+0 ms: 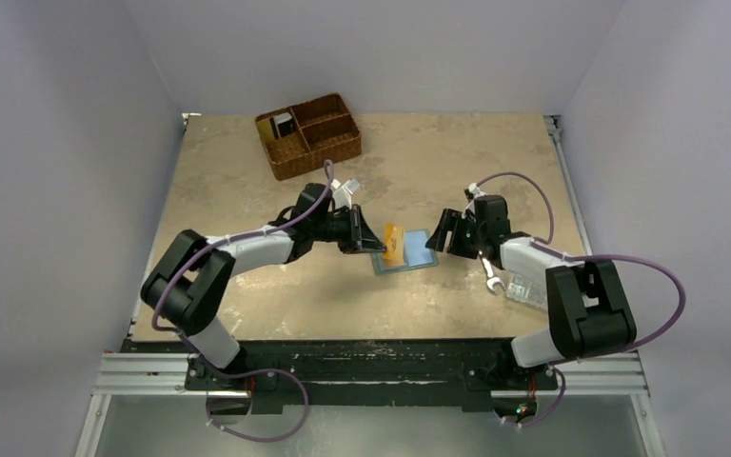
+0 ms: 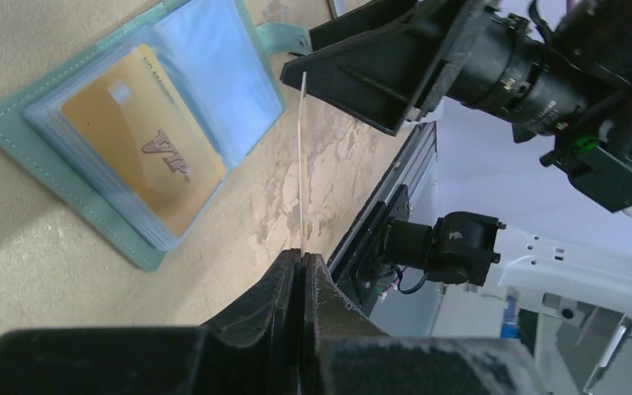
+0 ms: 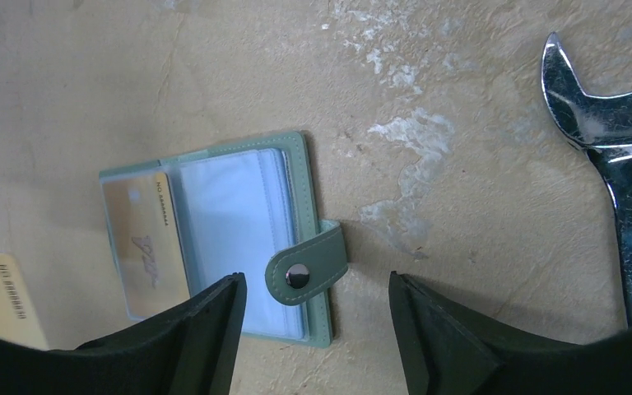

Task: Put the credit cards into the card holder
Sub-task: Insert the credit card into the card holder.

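Note:
The teal card holder (image 1: 417,255) lies open on the table between the arms, its clear sleeves facing up. A gold card (image 2: 144,148) sits in its left sleeve, also seen in the right wrist view (image 3: 141,255). My left gripper (image 1: 366,234) is shut on a yellowish card (image 1: 392,240) and holds it over the holder's left edge. In the left wrist view this card (image 2: 301,164) shows edge-on, rising from the closed gripper (image 2: 304,257). My right gripper (image 3: 317,288) is open and empty, just above the holder's snap strap (image 3: 309,267).
A silver wrench (image 3: 625,164) and a clear plastic box (image 1: 528,290) lie right of the holder, beside the right arm. A brown wicker basket (image 1: 333,143) stands at the back left, with more cards (image 1: 281,124) in one compartment.

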### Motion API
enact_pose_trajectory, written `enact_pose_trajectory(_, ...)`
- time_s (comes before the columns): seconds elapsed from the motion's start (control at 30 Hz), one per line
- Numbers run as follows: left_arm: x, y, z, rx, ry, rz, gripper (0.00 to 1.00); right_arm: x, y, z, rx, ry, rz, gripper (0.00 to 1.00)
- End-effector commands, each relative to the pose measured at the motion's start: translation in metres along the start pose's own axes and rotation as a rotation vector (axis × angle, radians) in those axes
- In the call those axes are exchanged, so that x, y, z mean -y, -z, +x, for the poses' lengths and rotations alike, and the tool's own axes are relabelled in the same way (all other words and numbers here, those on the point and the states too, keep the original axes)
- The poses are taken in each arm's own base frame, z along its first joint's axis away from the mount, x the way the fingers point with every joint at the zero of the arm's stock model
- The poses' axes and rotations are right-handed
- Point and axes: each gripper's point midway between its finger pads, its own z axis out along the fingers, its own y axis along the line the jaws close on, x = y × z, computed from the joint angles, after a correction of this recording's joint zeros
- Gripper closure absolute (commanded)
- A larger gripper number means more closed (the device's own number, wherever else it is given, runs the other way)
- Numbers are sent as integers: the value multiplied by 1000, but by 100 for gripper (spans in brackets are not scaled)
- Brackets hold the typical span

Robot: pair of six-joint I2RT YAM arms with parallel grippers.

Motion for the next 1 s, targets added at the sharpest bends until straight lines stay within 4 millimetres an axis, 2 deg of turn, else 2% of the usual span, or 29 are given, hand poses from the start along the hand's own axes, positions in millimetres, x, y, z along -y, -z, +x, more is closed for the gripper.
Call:
enact_pose_trajectory(0.0, 2, -15, -3, -39, 89, 46, 100, -3, -2, -22, 55, 27, 10, 28)
enact_pose_trajectory(0.23, -23, -31, 6, -94, 152, 1, 100, 2, -12, -15, 30, 18, 15, 30)
enact_pose_trajectory(0.47, -39, -36, 14, -133, 180, -42, 100, 2, -15, -13, 18, 18, 9, 33)
enact_pose_trajectory(0.97, -49, -45, 19, -142, 207, -22, 100, -3, -19, -9, -7, 35, -3, 33)
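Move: The card holder lies open and flat, its middle some 4 cm ahead of the left hand, 5 cm to its right and 12 cm below; that hand already pinches an orange card. The holder's strap is about 5 cm ahead and 10 cm right of that hand. A wrench lies roughly 3 cm ahead and 20 cm right. From the half-open right hand, the holder's middle is about 6 cm left, 1 cm back and 4 cm below. The orange card, still pinched in the shut left fingers, goes almost straight down about 8 cm towards the holder's left-hand sleeves, fast at first and then easing, while the left hand rolls some 15 degrees so its forward side dips; the card's free end comes against the sleeves near the fold. The right hand, half open by the strap, eases forward about 2 cm. ##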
